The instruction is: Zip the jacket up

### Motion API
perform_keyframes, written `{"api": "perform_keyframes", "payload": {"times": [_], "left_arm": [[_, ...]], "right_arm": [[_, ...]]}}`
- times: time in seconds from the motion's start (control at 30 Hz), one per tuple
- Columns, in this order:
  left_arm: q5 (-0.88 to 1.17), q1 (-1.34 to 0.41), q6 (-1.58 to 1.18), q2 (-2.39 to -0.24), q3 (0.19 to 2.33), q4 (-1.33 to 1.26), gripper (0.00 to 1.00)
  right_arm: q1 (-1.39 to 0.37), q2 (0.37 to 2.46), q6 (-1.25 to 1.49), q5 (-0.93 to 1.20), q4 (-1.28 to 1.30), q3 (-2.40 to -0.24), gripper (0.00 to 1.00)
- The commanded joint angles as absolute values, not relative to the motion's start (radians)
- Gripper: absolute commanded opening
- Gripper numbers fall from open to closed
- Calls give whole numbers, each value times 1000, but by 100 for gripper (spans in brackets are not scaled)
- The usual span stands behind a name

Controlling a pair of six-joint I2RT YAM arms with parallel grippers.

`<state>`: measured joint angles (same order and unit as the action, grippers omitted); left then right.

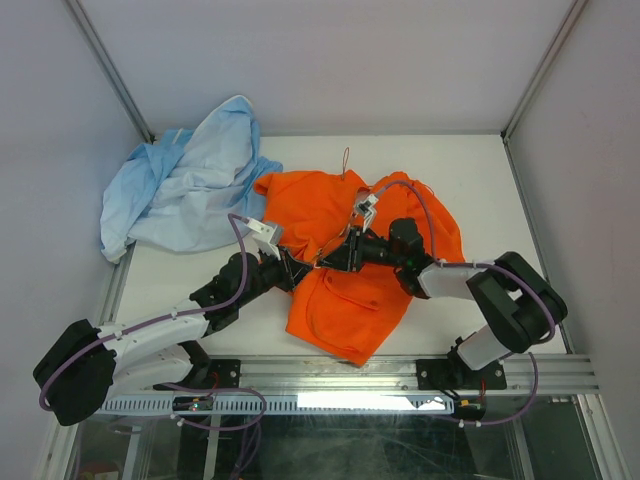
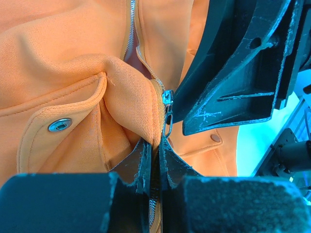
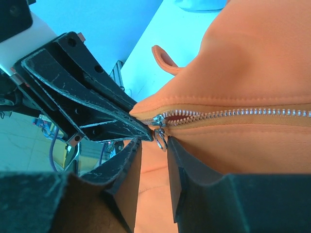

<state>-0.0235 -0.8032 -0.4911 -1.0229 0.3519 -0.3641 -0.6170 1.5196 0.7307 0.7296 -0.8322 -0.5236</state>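
The orange jacket [image 1: 360,270] lies spread on the white table, front up. Its zipper [image 3: 243,114] runs partly open, showing pink lining [image 2: 133,56]. The slider [image 2: 167,97] sits low on the zipper with its metal pull ring [image 3: 161,139] hanging down. My left gripper [image 2: 156,145] is shut on the zipper's bottom end and the fabric just below the slider. My right gripper [image 3: 154,143] faces it from the other side. Its fingers stand narrowly apart on either side of the pull ring, with a gap still showing. In the top view both grippers [image 1: 312,265] meet at the jacket's front.
A light blue garment [image 1: 190,190] lies crumpled at the table's back left, touching the jacket's shoulder. A snap button [image 2: 60,124] sits on the pocket flap beside the zipper. Grey walls close in the table; a metal rail [image 1: 350,375] runs along the near edge.
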Motion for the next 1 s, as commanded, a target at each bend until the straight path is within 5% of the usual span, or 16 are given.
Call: {"api": "perform_keyframes", "payload": {"times": [0.0, 0.73, 0.97], "left_arm": [[0, -795, -515, -1014, 391, -450, 0], [16, -795, -537, -1014, 375, -470, 0], [23, -796, -536, -987, 379, -414, 0]], "right_arm": [[-626, 1562, 790, 710, -997, -517, 32], [-660, 1611, 866, 597, -1203, -462, 24], [-628, 1581, 824, 582, -1167, -453, 0]]}}
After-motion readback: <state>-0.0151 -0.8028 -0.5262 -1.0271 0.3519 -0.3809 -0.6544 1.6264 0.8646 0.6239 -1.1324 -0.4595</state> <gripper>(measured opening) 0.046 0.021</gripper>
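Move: The zip pull hangs about 1 cm to the left of the right hand's half-open fingertips, level with them in height and forward reach. The left fingers, already shut on the jacket's closed zip edge, are some 4 cm left and 2 cm back; from them the pull lies about 2 cm ahead and 3 cm right. The jacket pocket is roughly 5 cm back, 5 cm right and 5 cm below the right hand. The right hand eases about 1 cm left and pinches the zip pull; the left keeps gripping the jacket. ##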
